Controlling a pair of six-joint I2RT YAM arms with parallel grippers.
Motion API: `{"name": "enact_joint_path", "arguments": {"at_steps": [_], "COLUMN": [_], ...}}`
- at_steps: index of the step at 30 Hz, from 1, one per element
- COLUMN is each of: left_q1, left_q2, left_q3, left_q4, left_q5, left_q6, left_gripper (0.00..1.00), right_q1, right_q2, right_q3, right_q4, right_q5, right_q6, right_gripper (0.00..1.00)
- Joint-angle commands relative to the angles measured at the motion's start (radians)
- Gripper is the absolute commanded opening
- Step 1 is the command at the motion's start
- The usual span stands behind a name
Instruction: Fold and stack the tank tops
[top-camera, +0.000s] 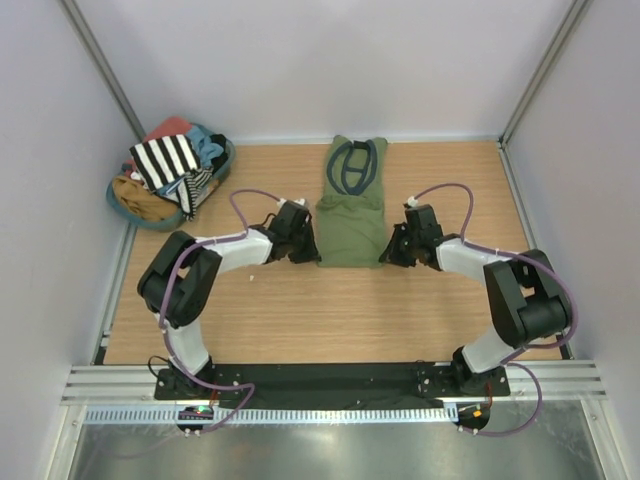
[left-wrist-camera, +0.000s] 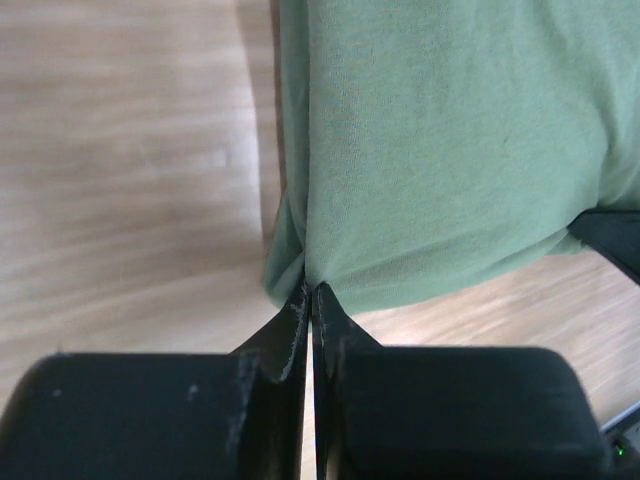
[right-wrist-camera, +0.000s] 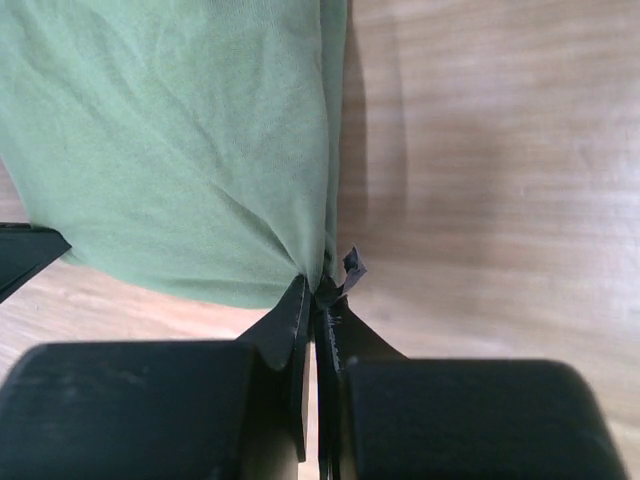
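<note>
An olive green tank top lies lengthwise on the wooden table, its dark printed patch toward the far wall. My left gripper is shut on its near left corner; the left wrist view shows the green cloth pinched at my left gripper's tips. My right gripper is shut on the near right corner, where the green cloth bunches into my right gripper's tips. The black-and-white striped tank top lies on top of a pile in a basket at the far left.
The blue basket at the far left corner holds the striped top plus salmon-red, light blue and tan garments. White walls close in the table on three sides. A metal rail carries both arm bases at the near edge.
</note>
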Motion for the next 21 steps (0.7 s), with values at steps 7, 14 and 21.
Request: {"name": "enact_joint_path", "arguments": {"at_steps": [7,14,21], "left_q1": [-0.071,-0.12,-0.138], "left_q2": [-0.12,-0.208,-0.288], "left_q3": [-0.135,-0.238,-0.296], "left_q4": [-0.033,-0.003,-0.002], "left_q5": [-0.059,-0.133,-0.161], "left_q6": [-0.032,-0.084,-0.097], "left_gripper": [0.0,0.01,0.5], "right_q1": [-0.005,0.004,0.004], "right_q2": [-0.148,-0.257,-0.386], "right_q3": [-0.081,-0.123,-0.189], "right_q4": [-0.142,-0.257,-0.255], "right_q5": [0.054,0.108,0.048], "right_q6": [-0.016,-0.005,-0.017], "right_gripper": [0.09,0.35,0.59]}}
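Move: Each set of fingers still pinches a near corner of the folded tank top, down at table level. The bare table its near edge goes to is some 6 cm back from either hand. From the left hand, the tank top's middle lies about 15 cm ahead and 8 cm right, its strap end roughly 24 cm ahead and 8 cm right. From the right hand they are equally far ahead, but 8 cm left. Back towards the robot's base, low over the table, both hands travel about 7.5 cm side by side, dragging the tank top by its pinched near corners. Towards the end both grippers open about halfway and let go, the right one sliding some 3 cm right, clear of the cloth, while the left eases slightly left with its fingers still around the corner. ##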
